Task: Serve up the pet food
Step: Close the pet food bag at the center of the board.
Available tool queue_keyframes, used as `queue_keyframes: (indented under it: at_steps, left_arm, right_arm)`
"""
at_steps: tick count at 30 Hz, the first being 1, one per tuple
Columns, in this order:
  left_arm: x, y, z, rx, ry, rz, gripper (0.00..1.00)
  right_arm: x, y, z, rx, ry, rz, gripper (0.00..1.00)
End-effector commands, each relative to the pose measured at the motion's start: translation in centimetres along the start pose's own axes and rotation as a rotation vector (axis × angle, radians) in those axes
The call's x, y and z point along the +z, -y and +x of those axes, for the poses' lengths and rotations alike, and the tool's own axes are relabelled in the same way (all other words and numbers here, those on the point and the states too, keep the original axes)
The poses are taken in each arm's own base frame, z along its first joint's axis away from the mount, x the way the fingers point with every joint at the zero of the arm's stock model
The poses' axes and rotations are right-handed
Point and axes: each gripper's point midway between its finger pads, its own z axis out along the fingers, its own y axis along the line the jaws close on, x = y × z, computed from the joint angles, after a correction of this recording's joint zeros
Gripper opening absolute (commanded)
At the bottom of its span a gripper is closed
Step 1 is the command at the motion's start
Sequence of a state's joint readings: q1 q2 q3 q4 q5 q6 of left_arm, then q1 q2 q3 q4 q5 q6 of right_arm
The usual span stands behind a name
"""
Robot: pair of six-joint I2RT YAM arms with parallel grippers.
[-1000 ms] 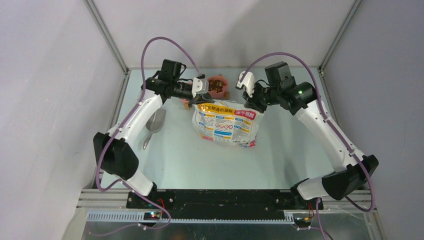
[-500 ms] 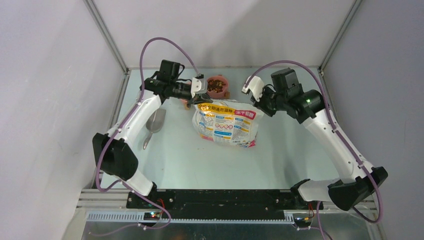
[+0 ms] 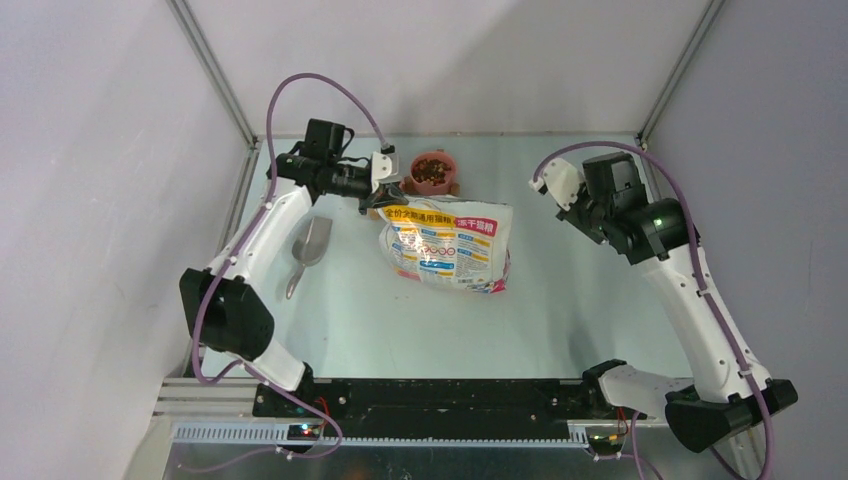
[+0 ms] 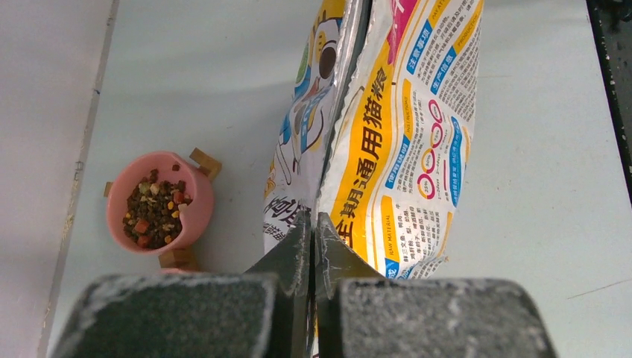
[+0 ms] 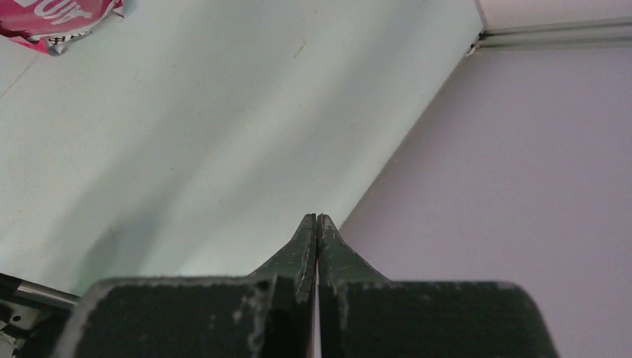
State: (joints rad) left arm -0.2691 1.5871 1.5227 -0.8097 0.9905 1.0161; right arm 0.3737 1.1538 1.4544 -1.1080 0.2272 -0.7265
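Note:
The pet food fills a pink bowl at the back of the table. The printed cat-food bag stands just in front of the bowl. My left gripper is shut on the bag's top edge at its left corner, beside the bowl. Well apart from the bag, my right gripper hangs shut and empty over the right part of the table, near the side wall.
A grey metal scoop lies on the table left of the bag, under the left arm. Small wooden blocks sit around the bowl. The enclosure walls stand close at the back and on both sides.
The right gripper has left the bag's top right corner and swung away to the right. The left gripper has shifted a little left with the bag's edge, and the bag still stands upright.

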Motion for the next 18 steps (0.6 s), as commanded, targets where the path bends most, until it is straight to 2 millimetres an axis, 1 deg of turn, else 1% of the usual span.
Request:
queue_keyframes:
  at_steps: [1,2,3,4,5,6,7,8,9,10,11,12,13,14,15,16,17,18]
  left_arm:
    - [-2.1,-1.0,0.6,0.034,-0.094,-0.08,0.0]
    - [-2.1,-0.9,0.4,0.038,-0.091,-0.078,0.0]
    - [-2.1,-0.9,0.2,0.038,-0.088,-0.078,0.0]
    - [-2.0,-0.9,0.0,0.042,-0.085,-0.077,0.0]
    - [-2.0,-0.9,-0.1,0.041,-0.082,-0.077,0.0]
    - [-2.0,-0.9,-0.3,0.043,-0.08,-0.077,0.0]
    - [-2.0,-0.9,-0.4,0.042,-0.078,-0.079,0.0]
    - [-1.9,-0.9,-0.5,0.044,-0.077,-0.078,0.0]
    - [-2.0,-1.0,-0.7,0.045,-0.076,-0.08,0.0]
    - [-2.0,-1.0,-0.8,0.046,-0.075,-0.081,0.0]
    - [-2.0,-1.0,-0.9,0.044,-0.073,-0.083,0.0]
    - [-2.1,-1.1,-1.0,0.046,-0.073,-0.085,0.0]
    - [-2.1,-1.1,-1.1,0.048,-0.074,-0.088,0.0]
    - [-2.3,-1.1,-1.3,0.051,-0.075,-0.091,0.0]
    - [-2.4,-1.1,-1.4,0.054,-0.078,-0.093,0.0]
    - [-2.6,-1.2,-1.7,0.06,-0.077,-0.096,0.0]
    - [-2.7,-1.0,-1.7,0.061,-0.081,-0.091,0.0]
    - [-2.8,-1.0,-1.9,0.065,-0.08,-0.09,0.0]
  right_arm:
    - [-2.4,1.2,-2.3,0.032,0.104,0.03,0.01]
    - [-3.2,0.5,-4.2,0.052,0.195,-0.023,0.08]
    - [-3.8,0.4,-5.6,0.072,0.252,-0.05,0.13]
    - [-4.3,-1.1,-7.8,0.063,0.343,-0.138,0.27]
    - [-5.1,-1.3,-9.2,0.071,0.402,-0.168,0.33]
    - [-5.5,-2.8,-11.3,0.051,0.481,-0.25,0.44]
    - [-6.2,-3.2,-12.5,0.045,0.529,-0.28,0.48]
    - [-6.3,-4.5,-14.2,0.021,0.577,-0.352,0.55]
    - [-6.9,-5.1,-15.6,0.003,0.621,-0.383,0.59]
    - [-6.2,-6.2,-16.5,-0.012,0.628,-0.439,0.6]
    - [-6.3,-6.9,-17.6,-0.036,0.653,-0.459,0.62]
    - [-5.2,-7.4,-18.3,-0.044,0.638,-0.475,0.62]
    - [-5.0,-7.7,-19.2,-0.057,0.652,-0.478,0.63]
    - [-3.8,-8.2,-19.8,-0.06,0.634,-0.492,0.63]
    - [-3.9,-8.2,-20.7,-0.067,0.651,-0.493,0.64]
    - [-2.8,-8.8,-21.3,-0.072,0.641,-0.52,0.64]
    - [-3.2,-8.6,-22.3,-0.078,0.669,-0.528,0.64]
    - [-2.5,-8.7,-23.2,-0.083,0.668,-0.537,0.64]
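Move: To the right hand's left, about 20 cm off and some 2 cm farther out, the pet food bag's free right top corner stands roughly level in height with the closed fingertips. The right bowl lies about 20 cm ahead of that hand, 32 cm left and some 19 cm lower; the left bowl about 12 cm left of the right bowl and 3 cm nearer. From the left hand, still pinching the bag's left top corner, the right corner lies about 24 cm to the right, about level fore and aft. Swinging back left some 20 cm to the free right top corner of the bag, the right hand arcs up about 7 cm and then starts to sink, opening its shut fingers to nearly two thirds and turning some 40 degrees, counter-clockwise with its left side rising, until the fingers spread to either side over the top edge. The left hand all but stays put, keeping its pinch on the left corner. ##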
